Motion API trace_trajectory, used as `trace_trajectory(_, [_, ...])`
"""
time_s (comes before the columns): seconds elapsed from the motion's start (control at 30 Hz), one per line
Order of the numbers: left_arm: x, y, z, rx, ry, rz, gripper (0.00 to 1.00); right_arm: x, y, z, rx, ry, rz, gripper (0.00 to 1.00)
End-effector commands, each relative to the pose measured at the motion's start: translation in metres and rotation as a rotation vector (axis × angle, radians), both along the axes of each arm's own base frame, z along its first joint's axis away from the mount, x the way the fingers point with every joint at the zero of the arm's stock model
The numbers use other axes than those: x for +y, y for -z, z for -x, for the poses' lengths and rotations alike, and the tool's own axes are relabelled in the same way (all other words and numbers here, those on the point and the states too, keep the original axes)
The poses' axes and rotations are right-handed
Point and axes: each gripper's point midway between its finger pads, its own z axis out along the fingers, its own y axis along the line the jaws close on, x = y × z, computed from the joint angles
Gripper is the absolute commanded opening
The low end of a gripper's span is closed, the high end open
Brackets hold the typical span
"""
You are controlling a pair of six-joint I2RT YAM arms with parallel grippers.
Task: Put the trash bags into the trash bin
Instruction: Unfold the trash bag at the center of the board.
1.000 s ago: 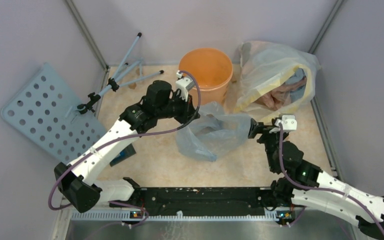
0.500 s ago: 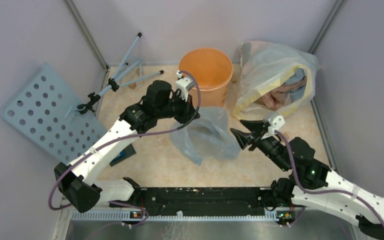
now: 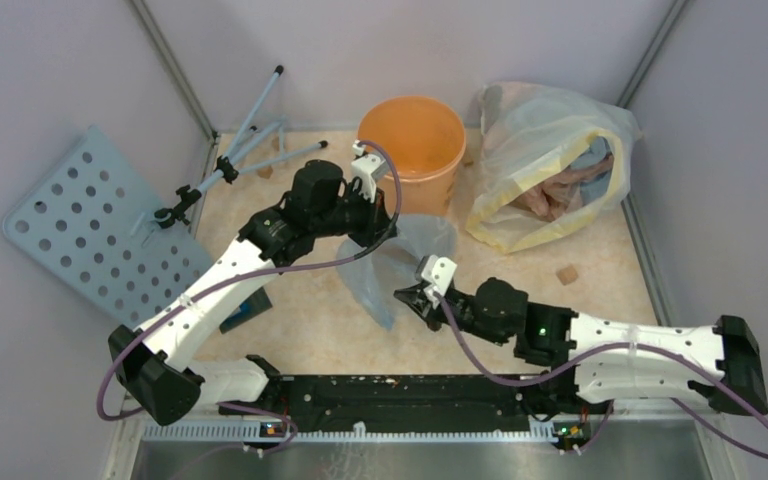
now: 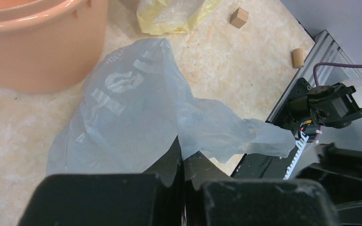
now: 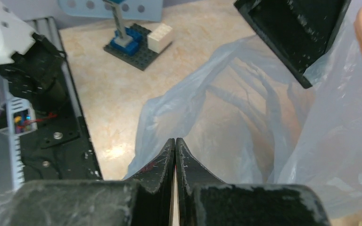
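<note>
The trash bin is a round orange bucket at the back of the floor; its side also fills the top left of the left wrist view. One thin grey-bluish trash bag hangs just in front of it. My left gripper is shut on the bag's upper edge, and the film is pinched between its jaws. My right gripper is at the bag's lower front side. Its jaws are pressed together with the bag's film at their tips.
A large clear bag with yellow edges, stuffed with cloth, lies right of the bin. A perforated blue-grey panel and a thin metal stand are at the left. A toy-brick block and a small wooden block lie on the floor.
My right arm has swung left across the floor to the bag's front, and its jaws have gone from open to shut. The bag has drawn narrower. My left arm has stayed still.
</note>
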Motion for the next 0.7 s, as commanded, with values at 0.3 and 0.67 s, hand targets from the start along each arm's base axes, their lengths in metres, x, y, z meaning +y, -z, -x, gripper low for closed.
trace_trajectory(0.3, [-0.009,-0.029,0.0,-0.031,0.033,0.07,0.0,0.018,0.007,-0.077,-0.127,0.428,-0.048,0.0])
trace_trajectory(0.67, [-0.006,-0.034,0.002,0.013,0.003,0.085,0.0,-0.015,0.047,-0.116,-0.121,0.514,-0.03,0.0])
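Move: The blue trash bag hangs open from the left hand's pinch. Its middle lies about 8 cm ahead of the shut right fingers, 2 cm to their left and some 9 cm below. From the left hand it is roughly 6 cm back, straight in line sideways and 11 cm down. From the right hand, the orange bin stands about 36 cm ahead and 3 cm right, 10 cm lower; the full bag is about 31 cm ahead, 38 cm right, 14 cm lower. Right gripper, fingers still shut, comes in under the loose flap of the blue bag's rim and reaches into its open mouth: about 11 cm forward and 6 cm down, while turning clockwise by some 25 degrees. The left hand keeps its pinch on the rim, rising only about 1 cm. ##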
